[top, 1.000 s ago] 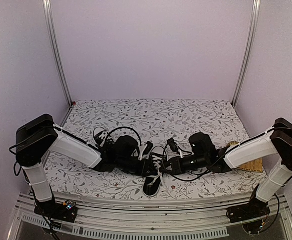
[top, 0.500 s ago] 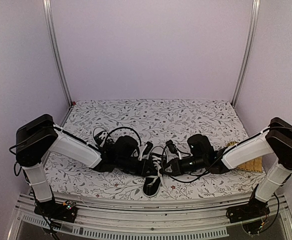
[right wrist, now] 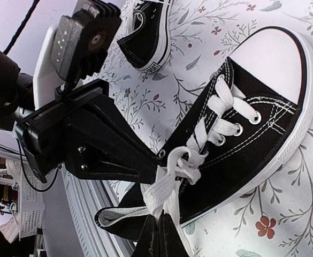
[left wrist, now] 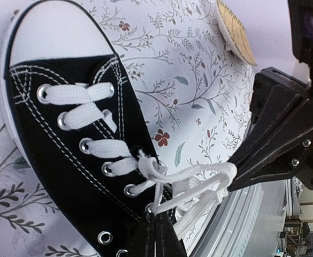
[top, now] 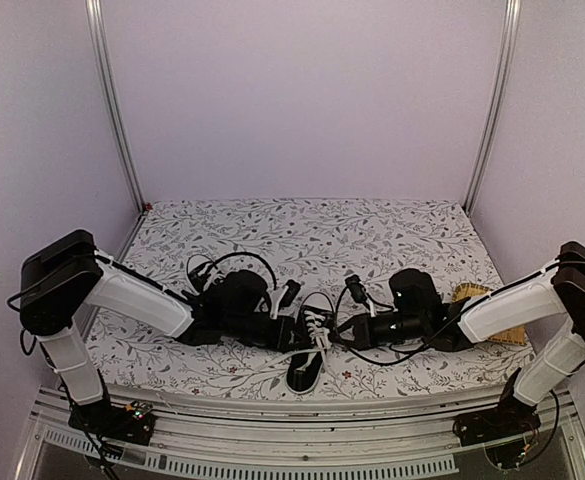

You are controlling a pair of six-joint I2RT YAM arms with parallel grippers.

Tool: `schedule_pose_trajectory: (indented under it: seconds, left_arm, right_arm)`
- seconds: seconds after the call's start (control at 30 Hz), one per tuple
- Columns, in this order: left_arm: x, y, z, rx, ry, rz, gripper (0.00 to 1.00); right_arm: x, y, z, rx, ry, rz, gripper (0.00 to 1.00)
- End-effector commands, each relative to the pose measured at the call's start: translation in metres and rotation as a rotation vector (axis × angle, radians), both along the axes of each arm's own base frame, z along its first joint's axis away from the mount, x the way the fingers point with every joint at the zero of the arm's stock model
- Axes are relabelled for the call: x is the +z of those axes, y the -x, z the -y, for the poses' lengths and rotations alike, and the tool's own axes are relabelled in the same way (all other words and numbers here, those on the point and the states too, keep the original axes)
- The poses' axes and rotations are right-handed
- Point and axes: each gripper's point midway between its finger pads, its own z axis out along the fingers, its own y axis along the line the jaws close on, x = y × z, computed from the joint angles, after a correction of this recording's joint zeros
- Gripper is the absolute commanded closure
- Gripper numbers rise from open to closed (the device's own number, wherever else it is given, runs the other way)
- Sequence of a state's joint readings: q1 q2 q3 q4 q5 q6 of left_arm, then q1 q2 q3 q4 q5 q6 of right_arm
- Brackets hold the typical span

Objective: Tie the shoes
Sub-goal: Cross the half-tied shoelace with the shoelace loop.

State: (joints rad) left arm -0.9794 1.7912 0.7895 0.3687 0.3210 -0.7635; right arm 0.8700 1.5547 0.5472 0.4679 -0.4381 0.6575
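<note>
One of the shoes (top: 305, 366), black canvas with a white toe cap (left wrist: 49, 32), lies near the front edge between both arms, toe away from the arm bases. Its white laces (left wrist: 188, 182) form a loose knot above the eyelets. My left gripper (left wrist: 155, 235) is shut on one lace strand next to the shoe's top eyelets. My right gripper (right wrist: 159, 231) is shut on a lace loop at the shoe's open collar (right wrist: 119, 214). In the top view the two grippers (top: 297, 338) (top: 334, 335) face each other across the shoe. The other shoe (right wrist: 145, 27) lies behind the left arm.
A flat woven wooden piece (top: 492, 310) lies on the floral cloth (top: 312, 230) under the right forearm. The metal rail of the table's front edge (top: 302, 440) runs close below the shoe. Pale lavender walls enclose the back and sides.
The right gripper has shut on the lace loop and drawn back to the right. The left arm has shifted a little left, so the laces are stretched between the two grippers.
</note>
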Motion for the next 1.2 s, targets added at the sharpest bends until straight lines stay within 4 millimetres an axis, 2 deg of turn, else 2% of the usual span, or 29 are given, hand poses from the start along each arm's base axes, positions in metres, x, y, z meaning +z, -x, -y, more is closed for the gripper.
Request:
schedule_pose_trajectory:
  seconds: [0.0,0.3,0.53,0.63,0.73,0.77,0.8,0.87,0.93,1.07,1.17]
  left_arm:
    - [-0.001,-0.006,-0.014,0.041,-0.011,-0.001,1.0]
    - [-0.007,-0.008,-0.031,0.091,-0.024,-0.018,1.0]
    - [-0.008,-0.007,-0.033,0.092,-0.02,-0.023,1.0]
    - [-0.004,-0.005,-0.03,0.072,-0.001,-0.022,1.0]
    - [0.003,-0.002,-0.022,0.027,0.031,-0.005,1.0]
    - [0.005,-0.003,-0.021,0.023,0.034,0.0,0.98]
    - [0.007,-0.004,-0.022,0.03,0.032,0.007,0.85]
    - [0.015,-0.008,-0.026,0.057,0.036,0.035,0.65]
    - [0.023,-0.012,-0.032,0.089,0.04,0.062,0.54]
    - [0.04,-0.015,-0.037,0.118,0.063,0.108,0.47]
    - [0.045,-0.014,-0.036,0.108,0.072,0.111,0.46]
  right_arm:
    - [-0.003,-0.007,0.007,-0.038,0.022,0.013,0.98]
    - [-0.015,-0.018,0.019,-0.121,0.068,-0.021,0.98]
    - [-0.021,-0.023,0.024,-0.152,0.096,-0.021,0.98]
    - [-0.018,-0.02,0.02,-0.119,0.085,-0.016,0.98]
    - [-0.008,-0.01,0.005,-0.006,0.041,-0.001,0.98]
    - [-0.005,-0.009,0.002,0.018,0.03,0.005,0.98]
    - [-0.002,-0.008,0.0,0.036,0.021,0.015,0.98]
    - [0.005,-0.005,-0.003,0.066,0.003,0.028,0.98]
    - [0.012,-0.003,-0.008,0.098,-0.02,0.042,0.98]
    - [0.017,0.002,-0.015,0.144,-0.043,0.042,0.98]
    - [0.018,0.006,-0.022,0.171,-0.05,0.043,0.98]
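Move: The shoelace loop is still pinched in the right fingertips, so from the left hand, shut on a strand of the same lace, it lies about 4 cm to the right, 2 cm back and slightly higher. The half-tied knot sits roughly 2 cm right of the left hand and 2 cm below it; the shoe's toe is some 12 cm ahead, 2 cm right and 6 cm down. From the right hand the knot lies about 2 cm ahead, 2 cm left and 4 cm below. The lace strand between the two hands is drawn outward first: the left hand pulls it a good 1 cm left while the right, keeping its pinch on the loop, eases forward, right and down by about 1 cm each way. The left fingers then open to about half and let go, backing off left and up by some 3 cm, as the right returns back, left and up by 2 cm with the loop. ##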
